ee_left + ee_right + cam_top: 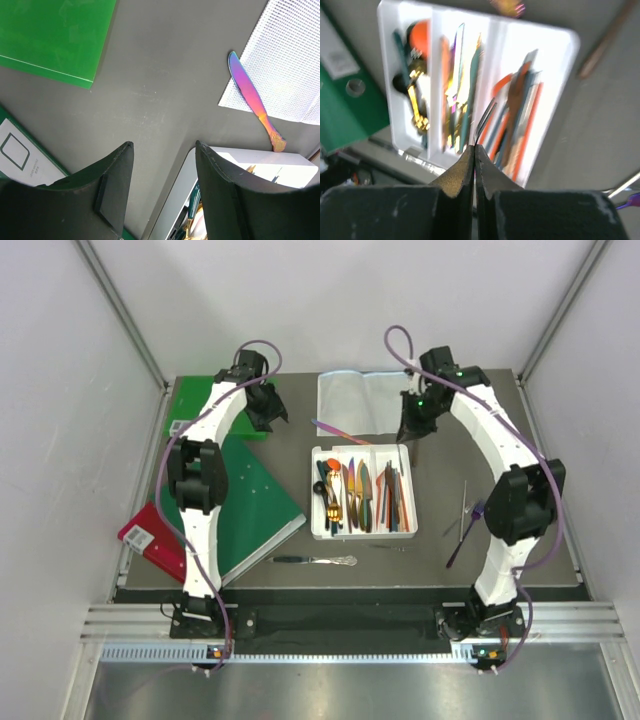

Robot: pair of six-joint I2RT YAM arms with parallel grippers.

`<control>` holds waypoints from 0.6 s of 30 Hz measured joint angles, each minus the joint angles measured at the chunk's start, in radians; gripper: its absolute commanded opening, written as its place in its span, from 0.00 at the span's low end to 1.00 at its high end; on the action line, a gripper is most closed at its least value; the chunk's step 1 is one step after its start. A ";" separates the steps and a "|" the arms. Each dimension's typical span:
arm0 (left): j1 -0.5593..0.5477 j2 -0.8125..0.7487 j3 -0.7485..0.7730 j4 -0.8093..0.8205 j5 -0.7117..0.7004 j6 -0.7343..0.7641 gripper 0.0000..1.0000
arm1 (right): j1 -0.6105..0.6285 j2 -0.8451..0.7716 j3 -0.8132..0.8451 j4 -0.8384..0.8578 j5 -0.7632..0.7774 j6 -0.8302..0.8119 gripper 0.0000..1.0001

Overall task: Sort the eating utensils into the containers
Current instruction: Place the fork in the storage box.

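The white tray (322,528) holds several utensils: spoons and forks on its left, knives in the middle, forks (396,502) on its right. My right gripper (412,440) hangs over the tray's far right corner. In the right wrist view my right gripper (474,146) is shut on a thin dark utensil (485,118) seen edge-on above the tray (560,37). My left gripper (272,415) is open and empty over bare table, left of an iridescent knife (335,428). The left wrist view shows my left gripper (164,145), that knife (250,95) and the tray's corner (272,167).
Green books (250,495) and a red one (150,537) lie at the left. A clear mesh sheet (365,395) lies at the back. A silver knife (315,560) rests in front of the tray. Silver chopsticks (463,508) and a purple utensil (465,535) lie at the right.
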 measured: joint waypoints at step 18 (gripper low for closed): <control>-0.005 0.018 -0.016 0.000 -0.002 0.026 0.57 | 0.063 0.054 -0.285 0.024 -0.073 0.016 0.00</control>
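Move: The fork is already pinched in my shut right fingers, and its place is the fork-and-stick compartment on the storage box's right side, about 6 cm back, 5 cm left and some 14 cm below this hand. The knife compartment lies about 17 cm left and 6 cm back; the wooden spoon is roughly 12 cm ahead and 5 cm right. From my left hand, the fork compartment is about 19 cm back and 46 cm right. I pull my right hand back with a small shift left, then sink it steeply towards the fork-and-stick compartment, easing forward about a centimetre at the end; in all some 10 cm down and 7 cm back. Meanwhile the wrist swings the fingertips back by nearly 20 degrees, closer to straight down, and the fingers stay shut on the fork. ##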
